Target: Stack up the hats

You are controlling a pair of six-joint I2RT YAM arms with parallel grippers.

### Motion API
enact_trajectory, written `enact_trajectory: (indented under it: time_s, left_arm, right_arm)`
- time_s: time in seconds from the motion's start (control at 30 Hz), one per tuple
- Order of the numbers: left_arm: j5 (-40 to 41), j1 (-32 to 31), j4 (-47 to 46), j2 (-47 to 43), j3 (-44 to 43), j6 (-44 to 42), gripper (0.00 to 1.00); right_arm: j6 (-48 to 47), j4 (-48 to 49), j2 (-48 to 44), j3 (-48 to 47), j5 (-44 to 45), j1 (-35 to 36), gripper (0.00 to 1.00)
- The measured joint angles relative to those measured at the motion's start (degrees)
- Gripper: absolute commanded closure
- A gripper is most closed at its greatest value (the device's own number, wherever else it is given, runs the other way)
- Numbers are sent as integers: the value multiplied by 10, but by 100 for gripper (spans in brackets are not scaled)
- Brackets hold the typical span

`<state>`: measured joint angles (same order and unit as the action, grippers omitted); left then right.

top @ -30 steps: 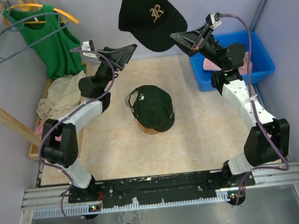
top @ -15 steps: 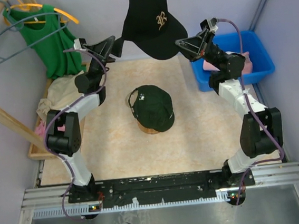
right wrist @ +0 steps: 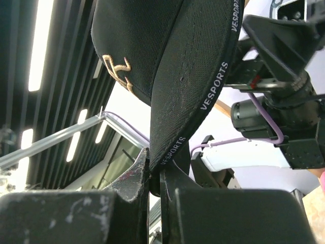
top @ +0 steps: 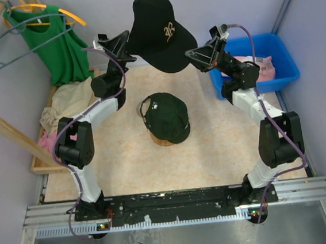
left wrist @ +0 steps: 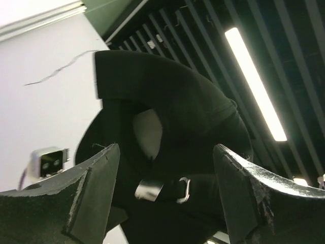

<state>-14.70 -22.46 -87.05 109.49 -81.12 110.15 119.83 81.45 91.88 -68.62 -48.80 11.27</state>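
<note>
A black hat with a gold emblem point(top: 160, 30) hangs high over the back of the table. My right gripper point(top: 193, 54) is shut on its brim point(right wrist: 189, 96), which is pinched between the right gripper's point(right wrist: 155, 165) fingers. My left gripper point(top: 122, 43) stands open at the hat's rear. In the left wrist view the black hat's strap and buckle point(left wrist: 163, 189) show beyond the left gripper's point(left wrist: 165, 157) spread fingers, apart from them. On the table a dark green hat point(top: 165, 116) sits on top of a round tan stand point(top: 162, 140).
A blue bin point(top: 280, 76) with something pink point(top: 264, 66) in it stands at the back right. A green top point(top: 54, 43) hangs on a hanger at the back left. A wooden tray point(top: 37, 163) on the left holds a cream cloth point(top: 66, 105) and a pink cloth point(top: 48, 141).
My left gripper has opened wider and drawn back to the left of the black hat. My right gripper has carried the hat a little toward the front, and the hat has turned.
</note>
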Motion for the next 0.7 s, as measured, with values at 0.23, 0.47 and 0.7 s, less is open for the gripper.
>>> enact_trajectory:
  time_s: [0.23,0.47,0.7]
  left_arm:
    - [31,-21,0,9,-47,17,24]
    - [56,-22,0,10,-54,19,84]
    - [75,1,0,10,-36,19,91]
  right_arm:
    - [0,3,7,4,-4,12,100]
    - [0,9,7,65,-12,10,100]
    - [0,20,-3,122,-40,-39,100]
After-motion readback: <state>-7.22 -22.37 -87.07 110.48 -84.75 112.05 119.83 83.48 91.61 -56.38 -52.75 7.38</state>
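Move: Some 10 cm to the right of the left hand, a couple of centimetres ahead and about 5 cm above, is the middle of the black hat, its open rear rim close to the spread fingers. The right hand already pinches the brim, with the hat's middle about 8 cm left, 3 cm ahead and 6 cm above. The green hat on the stand lies 10 cm right of the left hand, 13 cm back and some 32 cm below. Rising about 3 cm at the black hat's rear rim, the left hand closes its wide-open fingers nearly shut on the rim, then eases about 2 cm forward and left. The right hand keeps its pinch on the brim and sinks some 7 cm, gathering speed, its wrist tipping about 10 degrees, finally drifting a little right, away from the left hand. ##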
